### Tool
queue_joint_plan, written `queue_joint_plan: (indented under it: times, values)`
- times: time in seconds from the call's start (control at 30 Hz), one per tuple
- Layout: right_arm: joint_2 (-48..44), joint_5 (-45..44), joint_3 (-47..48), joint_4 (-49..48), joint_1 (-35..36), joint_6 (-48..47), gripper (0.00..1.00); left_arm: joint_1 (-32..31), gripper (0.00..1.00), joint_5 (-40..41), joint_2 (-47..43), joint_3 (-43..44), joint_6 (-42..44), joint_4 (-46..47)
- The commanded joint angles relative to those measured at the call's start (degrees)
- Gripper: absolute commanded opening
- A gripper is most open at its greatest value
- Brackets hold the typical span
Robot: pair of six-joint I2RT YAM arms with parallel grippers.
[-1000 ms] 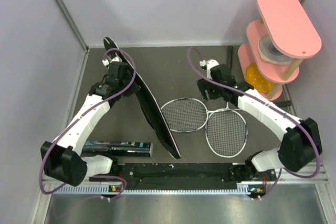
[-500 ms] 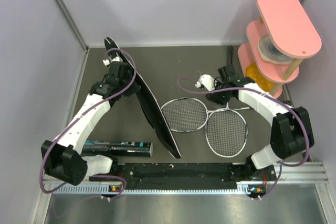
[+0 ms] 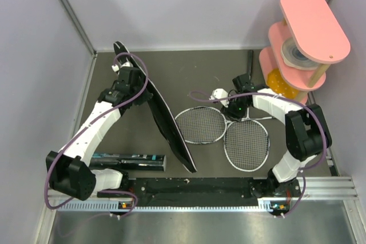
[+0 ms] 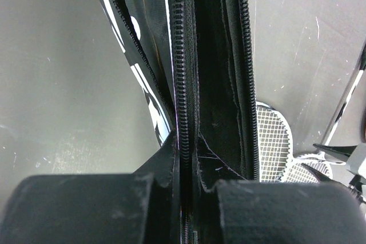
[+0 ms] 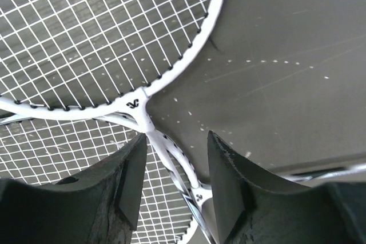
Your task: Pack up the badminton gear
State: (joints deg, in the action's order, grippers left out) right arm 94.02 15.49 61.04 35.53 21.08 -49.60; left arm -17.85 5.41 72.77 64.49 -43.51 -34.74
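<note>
The black racket bag [image 3: 168,124] stands on its edge at the left-middle of the table. My left gripper [image 3: 132,84] is shut on its open zipper edge near the top; the left wrist view shows the pinched bag [image 4: 211,55] between the jaws of the left gripper [image 4: 186,195]. Two white-framed rackets, one on the left [image 3: 200,125] and one on the right [image 3: 246,146], lie flat with their throats crossing. My right gripper [image 3: 233,111] is low over that crossing. In the right wrist view the gripper [image 5: 174,164] is open, its jaws straddling the racket throat [image 5: 143,98]. The black shuttle tube [image 3: 128,161] lies near the front left. No shuttlecocks are in view.
A pink tiered stand [image 3: 309,27] fills the back right corner, holding a tape roll [image 3: 297,52] and a yellow object [image 3: 280,84]. A black racket handle [image 3: 250,60] points toward the back wall. Grey walls close in on the left and the back.
My right gripper has swung from the back-middle forward and down onto the crossing racket throats, with its wrist turned. The left arm and the bag have not moved.
</note>
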Motion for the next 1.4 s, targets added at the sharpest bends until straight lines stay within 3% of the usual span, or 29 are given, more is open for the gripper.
queue_joint_plan:
  times: [0.0,0.57,0.67,0.77,0.87,0.97,1.07,1.37]
  values:
    - [2.2,4.3,0.4,-0.2,-0.4,-1.1,0.44,0.4,0.0,0.8,-0.2,0.8,0.4,3.6]
    - [7.8,11.0,1.5,-0.7,-0.6,-1.7,0.38,0.9,0.0,1.3,0.5,0.7,0.4,3.5]
    - [9.2,10.3,2.0,-0.7,-0.6,-1.9,0.33,1.0,0.0,1.7,0.5,0.7,0.6,3.5]
    - [9.8,8.9,2.2,-0.8,-0.6,-2.3,0.22,1.1,0.0,2.2,0.4,0.6,0.6,3.5]
    - [9.7,8.2,2.7,-1.2,-0.6,-2.3,0.02,1.1,0.0,2.6,0.4,0.7,0.7,3.5]
    - [6.7,6.4,2.2,-4.2,-0.6,-0.5,0.0,1.4,0.0,4.1,0.2,0.9,0.8,3.5]
    - [1.9,3.7,1.5,-7.8,-0.6,2.1,0.0,1.6,0.0,6.3,-0.3,0.9,0.8,3.6]
    - [-3.5,-13.1,6.1,-8.6,3.2,24.7,0.0,3.1,0.0,12.0,1.9,3.4,0.1,0.7]
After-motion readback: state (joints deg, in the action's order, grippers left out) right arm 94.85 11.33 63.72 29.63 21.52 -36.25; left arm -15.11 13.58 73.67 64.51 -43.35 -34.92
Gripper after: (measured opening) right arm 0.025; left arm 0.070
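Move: The right hand hangs low with its fingers part open. The upper racket's shaft, just beyond the throat, is about 3 cm to its left, 1 cm back and 3 cm below. That racket's head is centred some 18 cm left and 3 cm back; the other racket's head lies about 12 cm back and 3 cm right, and the bag's near end roughly 22 cm left and 22 cm back. From the left hand, which already holds the bag, the shaft is about 38 cm right, 5 cm back and 17 cm below. Down, left and slightly back, some 3 cm, the right hand eases onto the upper racket's shaft and its fingers close, pinching the shaft next to the throat. It then carries the racket forward and up about 4 cm each, drifting right and turning some 15 degrees clockwise. Late on, the left hand keeps its grip on the bag and swings about 4 cm left, turning slightly counter-clockwise. ##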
